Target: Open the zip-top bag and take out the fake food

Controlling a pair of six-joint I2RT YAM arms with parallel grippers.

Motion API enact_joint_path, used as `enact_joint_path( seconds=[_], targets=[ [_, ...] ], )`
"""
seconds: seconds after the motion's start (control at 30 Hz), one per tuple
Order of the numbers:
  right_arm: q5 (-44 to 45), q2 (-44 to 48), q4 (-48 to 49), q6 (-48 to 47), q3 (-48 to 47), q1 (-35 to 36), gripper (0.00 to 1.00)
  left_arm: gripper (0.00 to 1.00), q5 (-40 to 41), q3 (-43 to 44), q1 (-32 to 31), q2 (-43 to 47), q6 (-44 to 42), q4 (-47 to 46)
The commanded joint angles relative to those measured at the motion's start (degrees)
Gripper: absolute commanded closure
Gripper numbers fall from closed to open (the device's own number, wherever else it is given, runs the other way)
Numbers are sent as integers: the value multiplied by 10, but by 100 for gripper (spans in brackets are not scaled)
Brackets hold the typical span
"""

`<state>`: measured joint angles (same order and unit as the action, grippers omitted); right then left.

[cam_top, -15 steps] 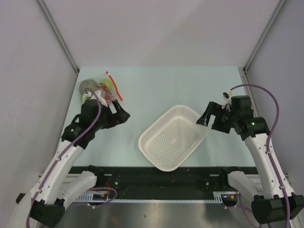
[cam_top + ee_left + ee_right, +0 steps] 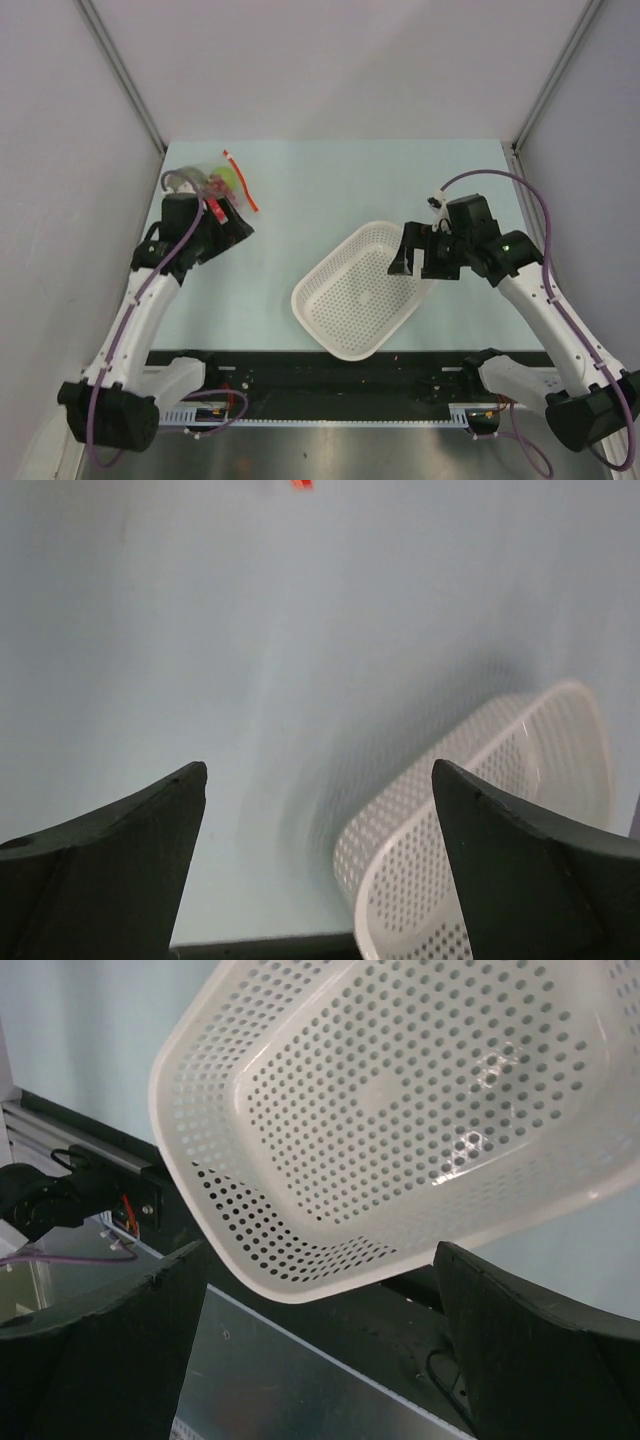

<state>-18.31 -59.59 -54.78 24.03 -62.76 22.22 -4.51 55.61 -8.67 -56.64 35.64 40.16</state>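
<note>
The zip-top bag point(image 2: 203, 179) lies crinkled at the table's far left, its orange-red zip strip point(image 2: 241, 183) on the right side. Through the plastic I see fake food: a green piece point(image 2: 229, 177) and something red point(image 2: 214, 207). My left gripper point(image 2: 237, 227) stands open just in front of the bag, its arm covering the bag's near part. In the left wrist view the left gripper point(image 2: 318, 770) has bare table and the basket's end between its jaws. My right gripper point(image 2: 404, 253) hovers open over the basket's right corner; the right wrist view shows the right gripper point(image 2: 320, 1250) holding nothing.
A white perforated basket point(image 2: 303, 303) sits empty at the table's middle front; its rim point(image 2: 366, 882) shows low right in the left wrist view and the basket point(image 2: 196, 1186) fills the right wrist view. Grey walls enclose the table. A black rail point(image 2: 330, 372) runs along the near edge.
The left gripper has pulled back and to the left, closer to the bag. The right gripper has swung left, from beside the basket to above its right corner.
</note>
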Motion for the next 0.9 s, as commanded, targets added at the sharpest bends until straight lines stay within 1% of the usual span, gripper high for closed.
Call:
enact_joint_path(
  seconds=[0.0, 0.03, 0.1, 0.13, 0.17, 0.23, 0.27, 0.3, 0.33, 0.37, 0.4, 0.43, 0.5, 0.53, 0.57, 0.6, 0.63, 0.67, 0.77, 0.87],
  targets=[
    [6, -24, 18, 18, -60, 37, 0, 3, 8, 26, 65, -76, 0, -113],
    [3, -31, 22, 21, -67, 42, 0, 6, 5, 29, 70, -118, -5, -152],
    [2, -42, 25, 18, -82, 51, 0, 9, 30, 72, 72, -168, -28, -151],
    [2, -54, 28, 15, -97, 56, 0, 14, 32, 89, 72, -197, -41, -154],
    [0, -61, 30, 11, -106, 57, 0, 17, 35, 121, 70, -242, -81, -156],
    [-7, -78, 47, 4, -118, 58, 0, 25, 44, 152, 58, -282, -133, -158],
    [-9, -87, 54, 0, -122, 58, 0, 25, 61, 179, 53, -315, -183, -159],
    [-13, -94, 60, -1, -125, 58, 0, 23, 64, 195, 41, -332, -207, -158],
    [-15, -110, 68, -2, -133, 58, 0, 18, 107, 241, 20, -370, -240, -129],
    [-16, -117, 68, -3, -138, 58, 0, 15, 135, 265, 8, -389, -255, -117],
    [-16, -129, 69, -3, -147, 59, 0, 13, 161, 307, -5, -431, -281, -105],
    [-13, -134, 68, -2, -148, 59, 0, 11, 240, 326, -33, -452, -289, -102],
    [-10, -140, 67, -2, -152, 60, 0, 10, 322, 377, -58, -498, -296, -105],
    [-7, -141, 66, -2, -153, 60, 0, 10, 398, 396, -78, -541, -295, -101],
    [-3, -141, 64, -1, -154, 60, 0, 11, 425, 429, -87, -564, -294, -98],
    [1, -141, 61, -2, -155, 60, 0, 14, 454, 443, -100, -583, -291, -98],
    [3, -141, 54, -2, -155, 60, 0, 22, 497, 455, -105, -619, -287, -91],
    [5, -141, 50, -3, -155, 60, 0, 24, 513, 489, -108, -635, -270, -80],
    [10, -132, 35, -5, -155, 60, 0, 26, 525, 552, -108, -689, -242, -24],
    [12, -116, 30, 1, -142, 60, 0, 29, 526, 567, -111, -717, -244, -16]
  ],
)
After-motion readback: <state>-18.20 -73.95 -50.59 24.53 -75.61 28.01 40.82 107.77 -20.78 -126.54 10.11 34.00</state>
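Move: From my left hand, the middle of the zip-top bag's red zip strip lies about 22 cm ahead, 5 cm to the left and some 18 cm below. The bag's body with the fake food is about 20 cm ahead and 14 cm left, the white basket roughly 6 cm back and 26 cm right. From my right hand, the strip's middle is some 30 cm ahead and 35 cm left, well below. I send my left hand quickly forward about 25 cm towards the zip strip, bowing a few centimetres left and back again while sinking some 8 cm. I roll the wrist about 50 degrees, left side up, so the fingers aim left at the strip, and narrow them to roughly three-quarters open, touching nothing yet. My right hand, wide open, drifts about 5 cm forward and 5 cm left above the basket, rising slightly. ##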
